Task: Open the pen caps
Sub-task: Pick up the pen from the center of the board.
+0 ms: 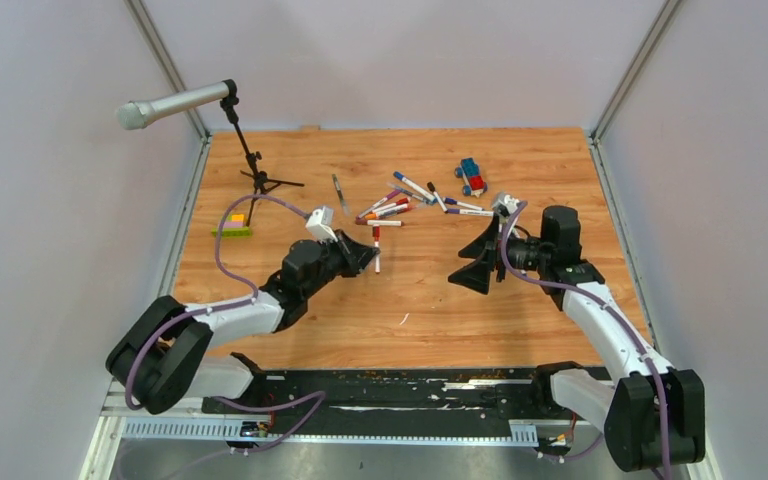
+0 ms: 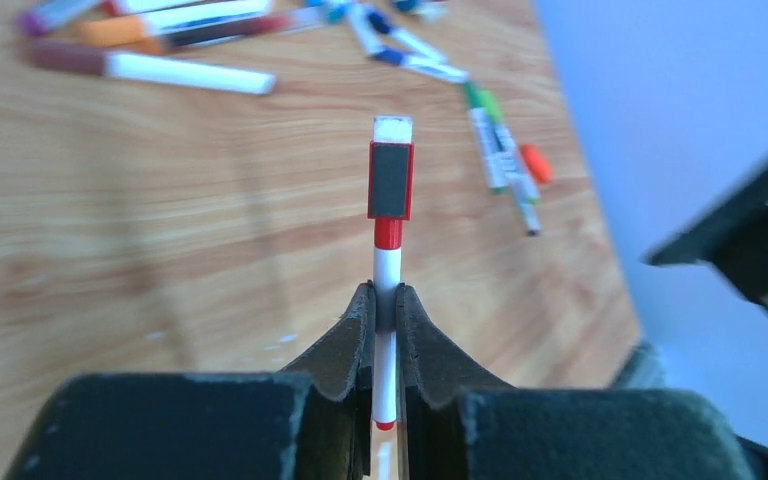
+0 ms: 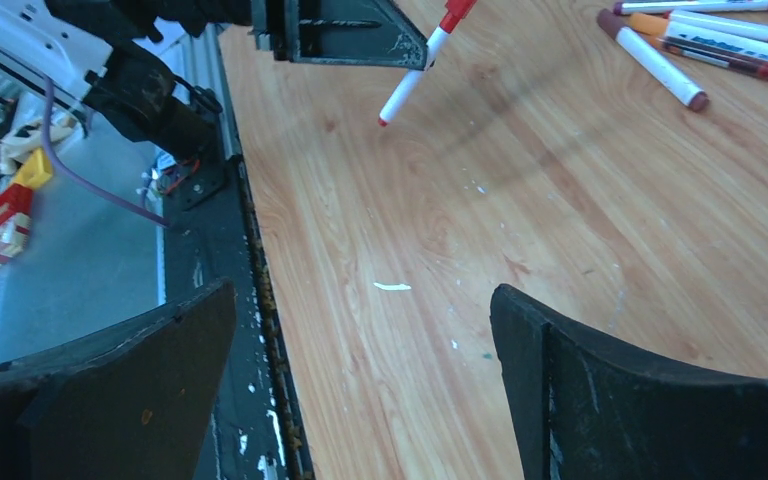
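Note:
My left gripper [image 2: 386, 300] is shut on the white barrel of a pen [image 2: 387, 262], held above the table. The pen's red cap [image 2: 391, 180], with a black pad on its side, points away from the wrist. From above, this pen [image 1: 376, 250] sticks out of the left gripper [image 1: 368, 256] near the table's middle. My right gripper [image 1: 476, 262] hovers to the right of it, facing it, and its jaws [image 3: 363, 290] stand wide open and empty. The held pen [image 3: 415, 75] shows at the top of the right wrist view. Several more capped pens [image 1: 400, 205] lie scattered behind.
A blue-and-red toy car [image 1: 471, 177] sits at the back right of the pens. A green-yellow brick bar [image 1: 232, 231] and an orange block [image 1: 237, 218] lie at the left. A microphone stand [image 1: 250, 160] stands at the back left. Green pens [image 2: 495, 150] lie beside a small orange piece [image 2: 535, 163].

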Motion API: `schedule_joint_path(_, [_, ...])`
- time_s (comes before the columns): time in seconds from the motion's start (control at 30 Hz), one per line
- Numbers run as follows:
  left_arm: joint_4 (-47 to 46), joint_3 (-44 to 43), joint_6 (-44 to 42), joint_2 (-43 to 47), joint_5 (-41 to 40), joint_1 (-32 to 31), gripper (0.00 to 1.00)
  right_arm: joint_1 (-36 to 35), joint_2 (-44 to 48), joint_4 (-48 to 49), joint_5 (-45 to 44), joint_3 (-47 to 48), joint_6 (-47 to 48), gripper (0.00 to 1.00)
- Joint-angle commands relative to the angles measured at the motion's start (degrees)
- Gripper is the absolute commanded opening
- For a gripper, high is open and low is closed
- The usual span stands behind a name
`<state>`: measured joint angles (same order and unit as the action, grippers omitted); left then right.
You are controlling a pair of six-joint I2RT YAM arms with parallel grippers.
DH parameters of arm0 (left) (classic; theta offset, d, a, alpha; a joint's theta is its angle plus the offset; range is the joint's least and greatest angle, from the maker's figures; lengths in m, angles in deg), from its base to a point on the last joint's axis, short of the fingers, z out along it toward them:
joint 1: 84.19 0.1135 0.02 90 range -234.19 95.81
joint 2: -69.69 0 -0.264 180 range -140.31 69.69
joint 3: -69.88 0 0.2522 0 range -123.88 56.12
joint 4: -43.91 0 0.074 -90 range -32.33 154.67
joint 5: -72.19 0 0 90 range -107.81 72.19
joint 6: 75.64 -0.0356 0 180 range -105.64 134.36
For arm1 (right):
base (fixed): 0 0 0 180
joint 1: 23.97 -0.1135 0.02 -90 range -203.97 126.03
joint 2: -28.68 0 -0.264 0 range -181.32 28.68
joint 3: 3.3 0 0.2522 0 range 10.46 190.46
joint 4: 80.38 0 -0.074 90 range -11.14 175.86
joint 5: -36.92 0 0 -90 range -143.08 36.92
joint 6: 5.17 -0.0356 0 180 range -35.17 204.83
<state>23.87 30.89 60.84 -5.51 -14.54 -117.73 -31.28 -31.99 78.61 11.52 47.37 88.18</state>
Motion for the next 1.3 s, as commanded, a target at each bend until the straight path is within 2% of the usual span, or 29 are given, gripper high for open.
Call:
schedule_joint_path(0.0, [-23.9,3.8,7.1,2.1,-5.9,-7.0,0.00,-1.2,0.1,14.2,3.2,-2.9,-11.7,0.98])
schedule_joint_path(0.13, [-29.7,4.6,8.0,0.0,-10.4,-13.6,0.00,-1.8,-0.4,19.3,2.3,-5.0,-17.3,0.97])
schedule_joint_path(0.33, [-34.1,3.2,8.2,-4.0,-13.9,-19.2,0.00,-3.0,-1.6,24.3,-0.9,-7.5,-22.2,0.96])
schedule_joint_path(0.97, [-37.8,-3.1,7.9,-13.2,-16.8,-26.4,0.00,-9.4,-7.8,28.7,-3.5,-7.9,-27.0,0.69])
schedule_joint_path(1.07, [-38.0,-3.9,7.9,-14.1,-16.9,-26.7,0.00,-10.1,-7.9,28.9,-4.0,-8.1,-27.3,0.61])
schedule_joint_path(1.17, [-38.1,-4.5,7.8,-14.7,-16.7,-27.0,0.00,-10.3,-8.4,28.7,-4.5,-7.9,-27.5,0.49])
schedule_joint_path(1.27, [-38.0,-4.8,7.8,-14.8,-16.7,-27.2,0.00,-10.3,-9.0,28.4,-4.9,-7.7,-27.4,0.31])
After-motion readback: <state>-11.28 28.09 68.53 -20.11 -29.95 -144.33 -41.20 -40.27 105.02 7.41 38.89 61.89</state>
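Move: The left hand already holds the red-capped pen. It is being taken to the open right gripper, which is about 19 cm to the right of the left hand, 7 cm back and 7 cm higher. On the table some 10 cm below the left hand, a brown-capped pen lies 12 cm ahead and 1 cm right; a white scrap lies 12 cm back and 6 cm right. From the right hand, the held pen is about 19 cm left, 8 cm ahead and 6 cm lower. Rightward about 13 cm, and back and up some 7 cm each, the left hand carries the red-capped pen to the right gripper, keeping its pinch on the white barrel and rolling its left side down. The right hand comes left about 5 cm, sinks 3 cm, tips down some 15 degrees and closes from wide open to under half around the lower barrel. ##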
